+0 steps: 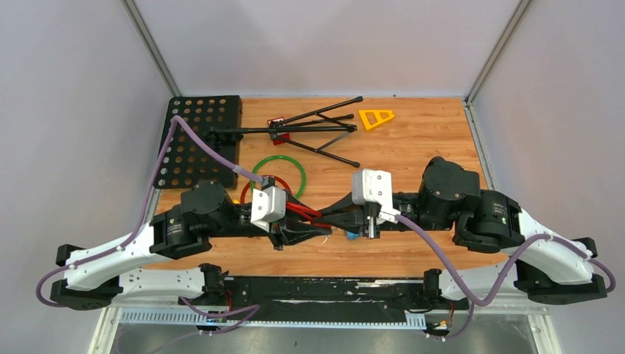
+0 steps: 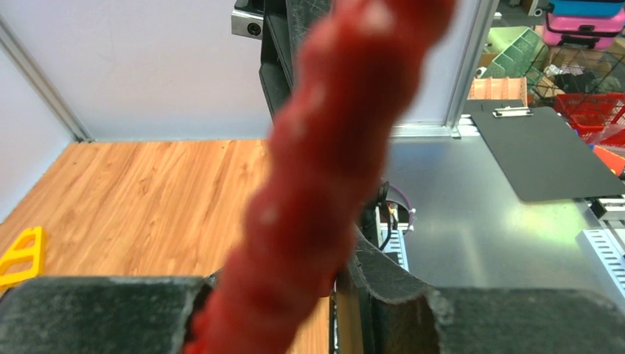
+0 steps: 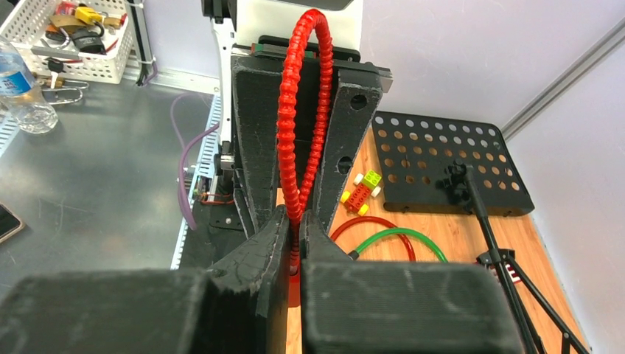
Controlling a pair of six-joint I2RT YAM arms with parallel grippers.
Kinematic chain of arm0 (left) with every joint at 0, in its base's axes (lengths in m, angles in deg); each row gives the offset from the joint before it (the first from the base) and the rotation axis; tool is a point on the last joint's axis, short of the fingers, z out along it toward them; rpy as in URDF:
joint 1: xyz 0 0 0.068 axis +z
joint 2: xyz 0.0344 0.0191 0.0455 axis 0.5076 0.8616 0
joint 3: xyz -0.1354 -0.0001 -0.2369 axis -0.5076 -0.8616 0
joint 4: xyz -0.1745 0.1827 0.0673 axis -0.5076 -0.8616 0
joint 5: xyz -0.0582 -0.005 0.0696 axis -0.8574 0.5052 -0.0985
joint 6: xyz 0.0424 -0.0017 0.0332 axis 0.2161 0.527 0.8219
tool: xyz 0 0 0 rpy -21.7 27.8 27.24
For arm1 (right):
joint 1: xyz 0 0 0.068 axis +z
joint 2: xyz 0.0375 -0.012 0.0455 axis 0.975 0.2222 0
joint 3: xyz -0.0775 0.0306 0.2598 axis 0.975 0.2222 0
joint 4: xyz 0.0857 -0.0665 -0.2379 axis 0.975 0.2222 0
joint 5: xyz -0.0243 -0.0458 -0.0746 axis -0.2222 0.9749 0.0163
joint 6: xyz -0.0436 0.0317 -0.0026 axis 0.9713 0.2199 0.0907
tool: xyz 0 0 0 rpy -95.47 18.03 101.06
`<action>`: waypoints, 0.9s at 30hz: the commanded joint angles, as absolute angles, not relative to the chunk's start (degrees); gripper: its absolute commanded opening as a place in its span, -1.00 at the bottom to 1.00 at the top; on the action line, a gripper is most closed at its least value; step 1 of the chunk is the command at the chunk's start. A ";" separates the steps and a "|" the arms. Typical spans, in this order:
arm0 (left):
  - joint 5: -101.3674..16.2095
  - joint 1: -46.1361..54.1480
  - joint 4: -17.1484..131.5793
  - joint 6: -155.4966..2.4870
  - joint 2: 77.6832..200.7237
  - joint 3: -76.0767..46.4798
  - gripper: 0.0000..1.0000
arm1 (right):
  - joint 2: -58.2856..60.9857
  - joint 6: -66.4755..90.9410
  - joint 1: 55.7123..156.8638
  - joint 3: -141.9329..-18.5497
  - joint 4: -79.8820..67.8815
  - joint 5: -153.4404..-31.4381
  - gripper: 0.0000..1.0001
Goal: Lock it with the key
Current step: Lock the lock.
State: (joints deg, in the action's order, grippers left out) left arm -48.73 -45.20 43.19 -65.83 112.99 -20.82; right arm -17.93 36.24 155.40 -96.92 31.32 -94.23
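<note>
The lock shows as a red ribbed cable (image 1: 302, 210) stretched between both grippers at mid-table. My left gripper (image 1: 313, 230) is shut on it; in the left wrist view the cable (image 2: 332, 147) rises blurred from between the pads of that gripper (image 2: 309, 310). In the right wrist view the cable (image 3: 295, 110) loops out of the left gripper (image 3: 302, 147) and runs down to my right gripper (image 3: 296, 228). Its jaws stand shut, with only red in the thin slit. The key is hidden. A small blue piece (image 1: 352, 236) lies under the right fingers.
A green ring (image 1: 291, 166) and a red ring (image 1: 247, 193) lie just behind the left gripper. Further back are a folded black tripod stand (image 1: 309, 129), a yellow triangle (image 1: 376, 118) and a black perforated plate (image 1: 199, 140). Toy bricks (image 3: 361, 190) lie near the plate.
</note>
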 commanded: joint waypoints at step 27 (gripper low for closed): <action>-34.48 -45.52 64.20 -68.96 106.13 -25.83 -1.00 | -29.88 36.47 158.21 -64.81 16.69 -83.30 -1.00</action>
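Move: My left hand already grips the red lock body, which sits in its fingertips, about 1 cm to the right of the hand point. For my right hand, which still pinches one end of the ribbed cable, the body lies about 2 cm left and 2 cm below. The cable loop arches some 3 cm ahead, 4 cm left and 5 cm above my left hand. The blue block is down on the table, some 16 cm ahead of that hand, 8 cm right and 40 cm below. Keeping the lock body in my left hand and the cable end pinched at it in my right, I lower both hands together by about 5 cm while carrying them forward, the left some 3 cm and the right a bit over 2. My wrists turn opposite ways, left counter-clockwise and right clockwise by some 10 degrees each, so both sets of fingertips swing forward; the right fingers also tip up a little late on. Neither grip opens. ##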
